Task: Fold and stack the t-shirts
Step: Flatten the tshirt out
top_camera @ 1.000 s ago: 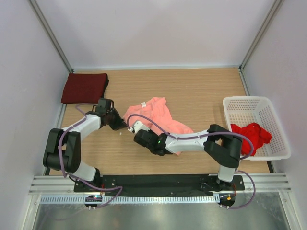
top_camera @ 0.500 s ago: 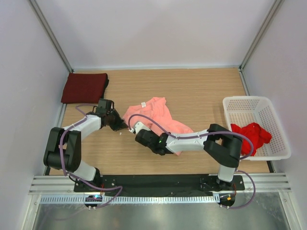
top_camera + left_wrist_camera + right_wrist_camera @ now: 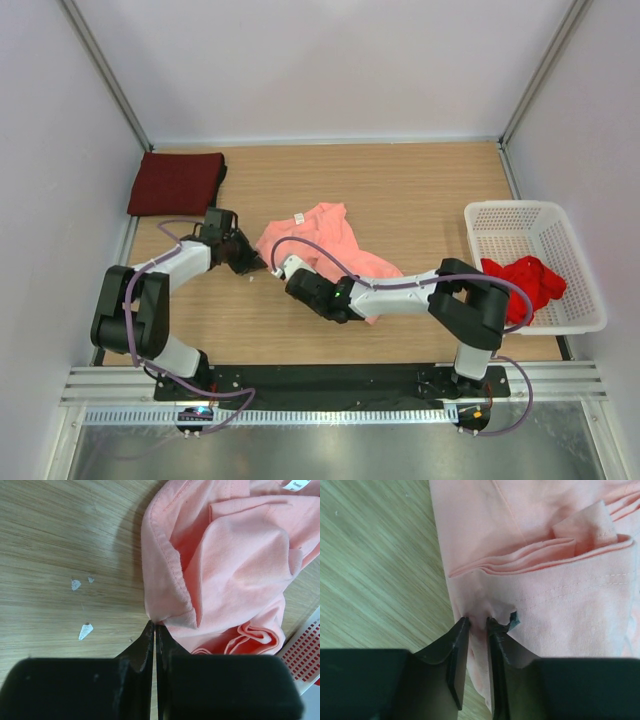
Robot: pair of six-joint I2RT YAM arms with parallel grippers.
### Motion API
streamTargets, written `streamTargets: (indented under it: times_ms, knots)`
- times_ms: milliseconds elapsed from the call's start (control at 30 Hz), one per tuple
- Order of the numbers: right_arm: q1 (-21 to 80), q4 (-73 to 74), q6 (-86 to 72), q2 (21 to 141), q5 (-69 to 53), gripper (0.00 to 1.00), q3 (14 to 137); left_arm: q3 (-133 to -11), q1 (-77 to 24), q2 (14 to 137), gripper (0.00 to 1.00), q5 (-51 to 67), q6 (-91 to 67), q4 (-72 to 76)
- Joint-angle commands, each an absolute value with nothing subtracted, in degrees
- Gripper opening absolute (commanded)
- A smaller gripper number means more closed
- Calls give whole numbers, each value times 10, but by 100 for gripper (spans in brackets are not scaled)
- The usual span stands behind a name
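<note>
The salmon-pink t-shirt [image 3: 325,240] lies crumpled mid-table. My left gripper [image 3: 258,266] is at its left edge, shut on a hem corner [image 3: 167,615] of the pink t-shirt [image 3: 235,555]; the left gripper [image 3: 155,625] shows no gap between its jaws. My right gripper [image 3: 283,268] sits just beside it at the shirt's near-left edge. In the right wrist view the right gripper [image 3: 477,620] has its jaws a little apart, with a loose fold of the pink t-shirt [image 3: 530,530] lying between them. A dark maroon t-shirt [image 3: 177,183] lies folded at the far left. A bright red t-shirt [image 3: 525,280] lies bunched in the basket.
The white perforated basket [image 3: 515,207] stands at the right edge of the table. A few small white flecks [image 3: 85,630] lie on the wood by the left gripper. White walls with metal posts close in the table on three sides.
The right gripper's jaws have parted on the pink shirt's fold, and that arm has shifted slightly to the right. The left gripper has stayed shut on the hem.
</note>
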State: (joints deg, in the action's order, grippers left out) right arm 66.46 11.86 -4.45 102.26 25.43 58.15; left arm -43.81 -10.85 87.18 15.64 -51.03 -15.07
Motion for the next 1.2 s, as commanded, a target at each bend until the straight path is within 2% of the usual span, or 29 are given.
streamTargets:
  times_ms: [0, 200, 233, 433, 633, 733, 867, 967, 1033, 1067, 1167]
  knots:
    - [657, 103, -52, 1027, 276, 26, 583, -432, -105, 864, 0, 158, -511, -131]
    - [657, 136, -59, 993, 329, 10, 581, -429, -105, 854, 0, 125, -512, -155]
    - [656, 147, -66, 984, 335, 1, 583, -426, -105, 851, 0, 109, -513, -160]
    - [657, 230, -132, 898, 411, 1, 585, -417, -105, 788, 0, 30, -528, -198]
    - [623, 423, -270, 819, 503, 1, 642, -411, -105, 698, 0, -45, -537, -256]
    - [556, 513, -372, 793, 497, 1, 645, -384, -106, 648, 0, -51, -551, -271]
    - [503, 475, -402, 750, 431, 1, 552, -335, -106, 602, 0, -25, -574, -272]
    - [497, 457, -426, 737, 399, 1, 519, -305, -106, 578, 7, -3, -583, -265]
    - [497, 455, -440, 733, 390, 1, 512, -300, -107, 571, 16, 12, -581, -265]
    - [495, 456, -444, 730, 389, 1, 509, -302, -107, 567, 27, 14, -577, -265]
    - [480, 458, -445, 728, 377, 5, 512, -321, -107, 565, 44, 6, -566, -277]
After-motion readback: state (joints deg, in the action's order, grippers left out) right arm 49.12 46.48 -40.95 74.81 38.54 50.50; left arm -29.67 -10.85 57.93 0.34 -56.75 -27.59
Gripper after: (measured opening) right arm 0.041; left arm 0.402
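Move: The t-shirt's near-left edge lies right between the right hand's parted fingers, its collar tag about 21 cm ahead and 6 cm left. The cloth corner pinched by the left hand is some 9 cm ahead and 13 cm left, and the shirt's near end 5 cm back and 11 cm right. From the left hand the shirt's middle is about 14 cm right, almost level ahead and slightly below; white scraps lie 4 cm left and 2 cm back. Nearly in place at first, the right fingers close on the t-shirt's edge, then carry it up and to the right in an arc, ending about 20 cm over and still raised, with the wrist turning some 50 degrees clockwise. The left hand, still pinching its corner, draws it left and up, then swings back and down, opening its fingers to let go. ##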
